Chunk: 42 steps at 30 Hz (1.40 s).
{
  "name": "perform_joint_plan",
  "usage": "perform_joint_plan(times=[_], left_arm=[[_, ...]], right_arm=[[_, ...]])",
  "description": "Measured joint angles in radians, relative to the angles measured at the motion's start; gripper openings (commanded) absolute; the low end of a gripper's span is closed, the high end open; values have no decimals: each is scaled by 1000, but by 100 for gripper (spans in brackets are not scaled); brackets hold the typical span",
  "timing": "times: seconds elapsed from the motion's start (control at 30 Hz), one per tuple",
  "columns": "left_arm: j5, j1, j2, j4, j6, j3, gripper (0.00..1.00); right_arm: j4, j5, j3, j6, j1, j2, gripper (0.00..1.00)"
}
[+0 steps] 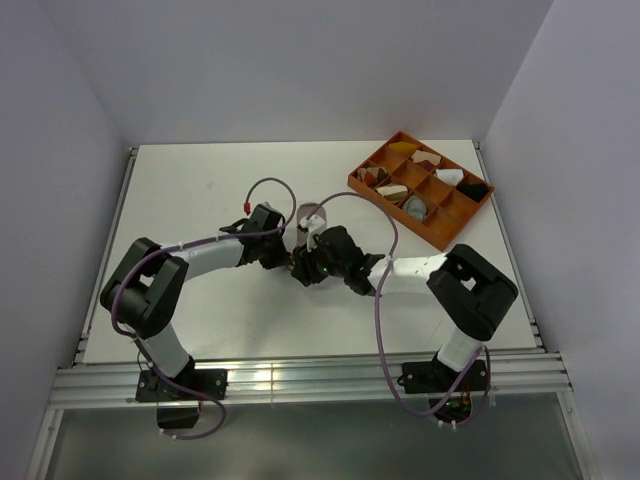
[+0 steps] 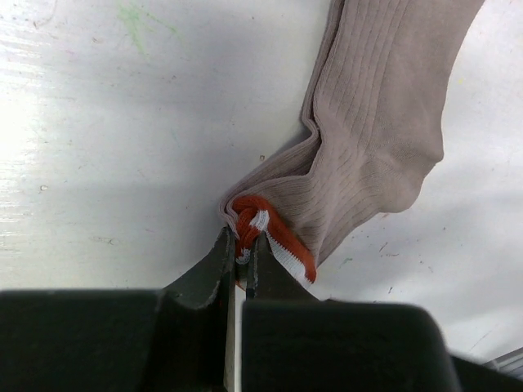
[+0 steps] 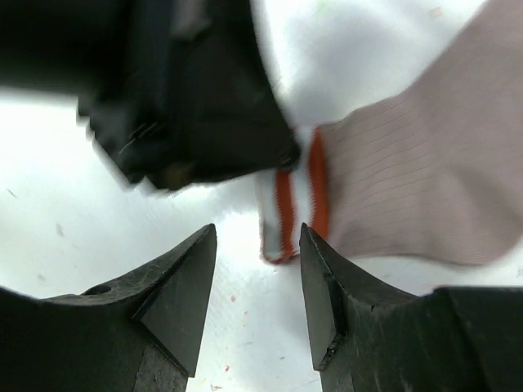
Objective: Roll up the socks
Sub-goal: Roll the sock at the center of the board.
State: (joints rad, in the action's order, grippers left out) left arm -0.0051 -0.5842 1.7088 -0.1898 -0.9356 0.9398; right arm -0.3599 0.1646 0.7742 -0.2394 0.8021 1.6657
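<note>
A pinkish-tan ribbed sock (image 2: 384, 122) lies flat on the white table, its red and white striped cuff (image 2: 278, 237) nearest the arms. My left gripper (image 2: 243, 241) is shut on the bunched edge of that cuff. In the right wrist view the same sock (image 3: 409, 188) stretches away to the right, and my right gripper (image 3: 257, 233) stands open just short of the cuff (image 3: 294, 204), with nothing between its fingers. The left gripper's dark body (image 3: 204, 106) sits close beyond it. From above, both grippers (image 1: 288, 252) (image 1: 303, 270) meet mid-table over the sock's near end (image 1: 312, 213).
An orange divided tray (image 1: 395, 215) holding small cloth bundles stands at the back right of the table. Purple cables loop over both arms. Grey walls close the table on the left, back and right.
</note>
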Motion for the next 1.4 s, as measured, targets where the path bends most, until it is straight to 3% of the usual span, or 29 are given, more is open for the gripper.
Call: perform_joint_plan(times=[0.3, 0.53, 0.63, 0.77, 0.87, 0.97, 1.17, 1.4], left_arm=[[8, 0, 14, -60, 36, 38, 0], [12, 0, 17, -69, 44, 44, 0], [17, 0, 18, -71, 44, 46, 0], [20, 1, 21, -69, 48, 48, 4], [19, 1, 21, -68, 48, 48, 15], [18, 3, 17, -61, 47, 41, 31], [12, 32, -37, -56, 23, -13, 49], [6, 66, -170, -13, -18, -96, 56]], right_arm=[[-54, -269, -34, 181, 147, 24, 50], [-63, -388, -18, 266, 208, 86, 45], [-67, -418, -13, 288, 227, 102, 31], [-71, -438, -8, 299, 235, 109, 0], [-71, -433, -7, 288, 234, 109, 0], [-66, -394, -3, 252, 217, 109, 0], [-34, -172, 27, 127, 107, 109, 0], [-50, 147, 37, -80, -70, 134, 0]])
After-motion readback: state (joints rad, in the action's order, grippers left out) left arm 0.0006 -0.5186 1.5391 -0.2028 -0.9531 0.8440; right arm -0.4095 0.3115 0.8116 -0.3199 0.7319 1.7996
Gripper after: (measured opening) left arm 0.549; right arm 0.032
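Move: The striped cuff of the sock lies about 4 cm below the open right fingers, roughly 1 cm back and 1 cm to their left. The sock's foot stretches away some 12 cm ahead of the right hand and 3 cm to its right; the sorting box is about 20 cm ahead and 26 cm right. The left fingers still pinch the cuff's far corner, with its middle roughly 1 cm to their right. Keep the left gripper pinching the cuff while you lower the open right gripper about 3.5 cm, tipping its fingers steeper, and close it on the cuff's near end. Then open the left fingers about halfway and take them away leftward and up, roughly 3 cm each, as the right hand, still pinching, carries the cuff end some 2 cm forward and swings its wrist back about 35 degrees. ##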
